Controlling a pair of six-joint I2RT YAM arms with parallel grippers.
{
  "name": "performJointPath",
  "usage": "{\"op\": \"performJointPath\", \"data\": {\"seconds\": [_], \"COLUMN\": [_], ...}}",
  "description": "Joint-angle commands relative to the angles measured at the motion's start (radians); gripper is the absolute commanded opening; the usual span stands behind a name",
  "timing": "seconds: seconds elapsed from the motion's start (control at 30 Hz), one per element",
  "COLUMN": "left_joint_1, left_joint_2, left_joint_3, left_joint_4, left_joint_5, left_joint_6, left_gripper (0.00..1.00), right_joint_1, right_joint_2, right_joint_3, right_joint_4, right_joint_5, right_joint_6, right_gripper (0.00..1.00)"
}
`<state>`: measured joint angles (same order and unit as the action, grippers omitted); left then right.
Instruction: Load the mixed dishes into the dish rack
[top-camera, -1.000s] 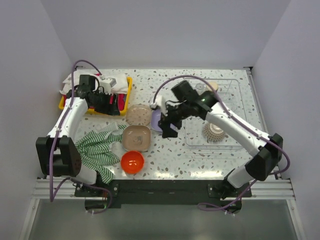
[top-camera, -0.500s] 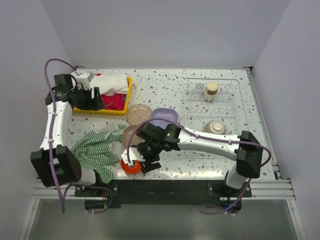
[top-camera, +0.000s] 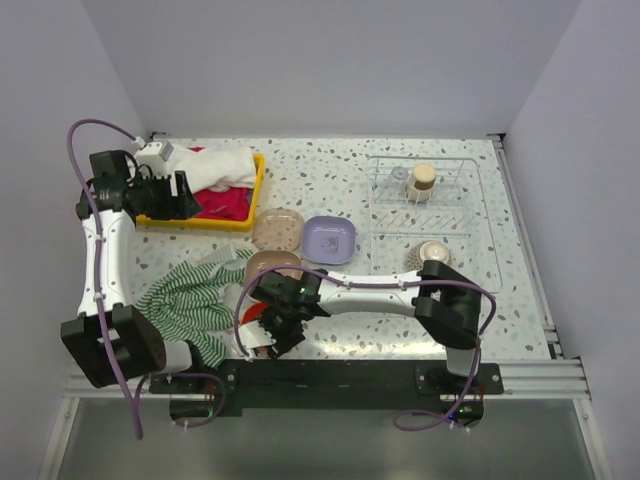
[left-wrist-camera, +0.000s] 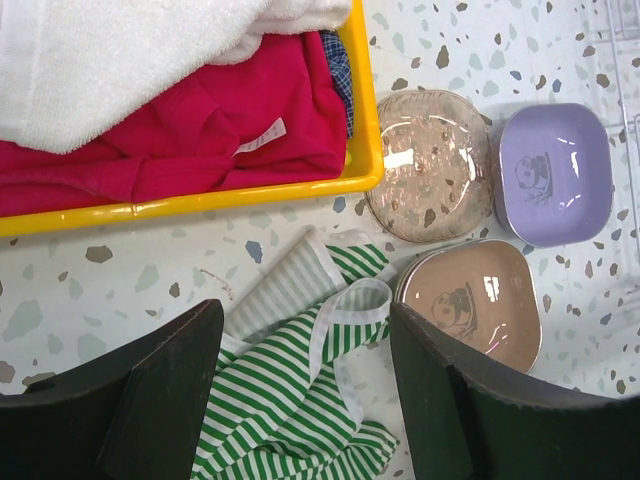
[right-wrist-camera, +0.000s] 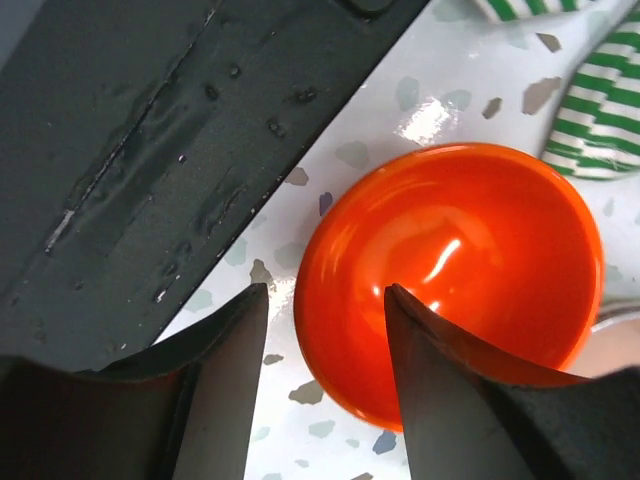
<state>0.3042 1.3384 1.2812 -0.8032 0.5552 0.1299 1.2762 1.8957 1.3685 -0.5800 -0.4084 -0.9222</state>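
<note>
The glossy orange bowl (right-wrist-camera: 460, 260) sits near the table's front edge, mostly hidden under my right gripper (top-camera: 268, 335) in the top view. My right gripper (right-wrist-camera: 325, 385) is open, one finger outside the bowl's rim and one over its inside. My left gripper (top-camera: 172, 196) is open and empty, high over the yellow tray. The lilac plate (top-camera: 329, 240), a tan speckled plate (top-camera: 278, 228) and a brown plate (left-wrist-camera: 475, 315) lie mid-table. The dish rack (top-camera: 470, 215) at the right holds a beige cup (top-camera: 424, 178), a small clear glass (top-camera: 400, 175) and a speckled bowl (top-camera: 432, 255).
The yellow tray (top-camera: 255, 195) of white and red towels stands at the back left. The green striped cloth (top-camera: 195, 295) lies crumpled left of the bowl and brown plate. The black front rail (right-wrist-camera: 150, 150) runs right beside the orange bowl.
My right arm swung from beside the lilac plate to the front left and came down astride the orange bowl's rim. My left arm drew back left over the yellow tray.
</note>
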Motion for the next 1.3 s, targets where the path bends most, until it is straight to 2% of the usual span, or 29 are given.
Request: {"op": "performJointPath", "data": {"seconds": [0.0,0.03,0.1,0.13,0.27,0.47,0.57,0.63,0.67,0.7,0.77,0.8,0.83,0.9,1.0,1.1,1.27], "left_joint_1": [0.018,0.019,0.019,0.019,0.021,0.015,-0.008,-0.045,-0.066,-0.092,-0.193,-0.226,-0.282,-0.325,-0.373,-0.413,-0.481], "left_joint_2": [-0.030,-0.033,-0.035,-0.036,-0.028,0.037,0.073,0.085,0.087,0.090,0.108,0.140,0.162,0.226,0.303,0.355,0.407], "left_joint_3": [0.023,0.024,0.026,0.026,0.038,0.139,0.266,0.317,0.360,0.380,0.456,0.483,0.510,0.576,0.636,0.681,0.702], "left_joint_4": [0.019,0.019,0.018,0.016,0.012,-0.011,-0.021,-0.025,-0.024,-0.025,-0.081,-0.106,-0.126,-0.168,-0.171,-0.133,-0.071], "left_joint_5": [0.041,0.041,0.045,0.049,0.068,0.129,0.140,0.170,0.175,0.170,0.149,0.140,0.117,0.100,0.066,0.042,0.008], "left_joint_6": [-0.023,-0.023,-0.024,-0.024,-0.029,-0.018,0.020,0.049,0.086,0.109,0.218,0.250,0.275,0.309,0.306,0.264,0.192], "left_gripper": [0.72,0.72,0.72,0.72,0.72,0.72,0.71,0.71,0.72,0.73,0.74,0.74,0.74,0.74,0.73,0.73,0.72], "right_joint_1": [0.015,0.017,0.017,0.017,0.017,0.011,-0.047,-0.167,-0.223,-0.345,-0.473,-0.588,-0.635,-0.739,-0.832,-0.911,-1.021], "right_joint_2": [0.008,0.012,0.009,0.003,-0.049,-0.173,-0.257,-0.283,-0.282,-0.279,-0.279,-0.290,-0.303,-0.381,-0.501,-0.582,-0.655], "right_joint_3": [0.034,0.034,0.043,0.049,0.102,0.237,0.279,0.323,0.378,0.404,0.434,0.423,0.402,0.292,0.121,-0.014,-0.257], "right_joint_4": [0.022,0.022,0.003,-0.006,-0.104,-0.280,-0.333,-0.340,-0.368,-0.382,-0.394,-0.386,-0.358,-0.301,-0.169,-0.074,0.169], "right_joint_5": [0.042,0.046,0.049,0.049,0.054,0.103,0.077,0.037,-0.025,-0.062,-0.175,-0.206,-0.231,-0.276,-0.305,-0.355,-0.464], "right_joint_6": [-0.072,-0.072,-0.067,-0.067,-0.064,-0.061,-0.020,0.064,0.173,0.233,0.412,0.466,0.544,0.600,0.707,0.842,1.176], "right_gripper": [0.49,0.41,0.32,0.22,0.00,0.00,0.00,0.00,0.00,0.00,0.00,0.00,0.00,0.00,0.00,0.00,0.00]}}
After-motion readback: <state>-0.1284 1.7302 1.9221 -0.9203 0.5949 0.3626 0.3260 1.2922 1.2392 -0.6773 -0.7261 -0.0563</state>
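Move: The right hand's open fingers straddle the near-right rim of the orange bowl, whose middle is about 5 cm left, 1 cm ahead and 2 cm lower. The brown dish is some 13 cm ahead and 3 cm left, the purple dish 21 cm ahead and 10 cm right, and the dish rack 24 cm ahead and 35 cm right. The clear plate lies about 22 cm right, 2 cm back and 20 cm below the left hand; the yellow bin is 8 cm ahead, 2 cm right. Pinching the orange bowl's rim, the right fingers shut, then the arm lifts it about 20 cm and sweeps it forward and right towards the rack, turning clockwise some 75 degrees and easing back slightly at the end. The empty left hand, still open, rises and swings right and forward above the yellow bin, turning clockwise, then starts to sink. ##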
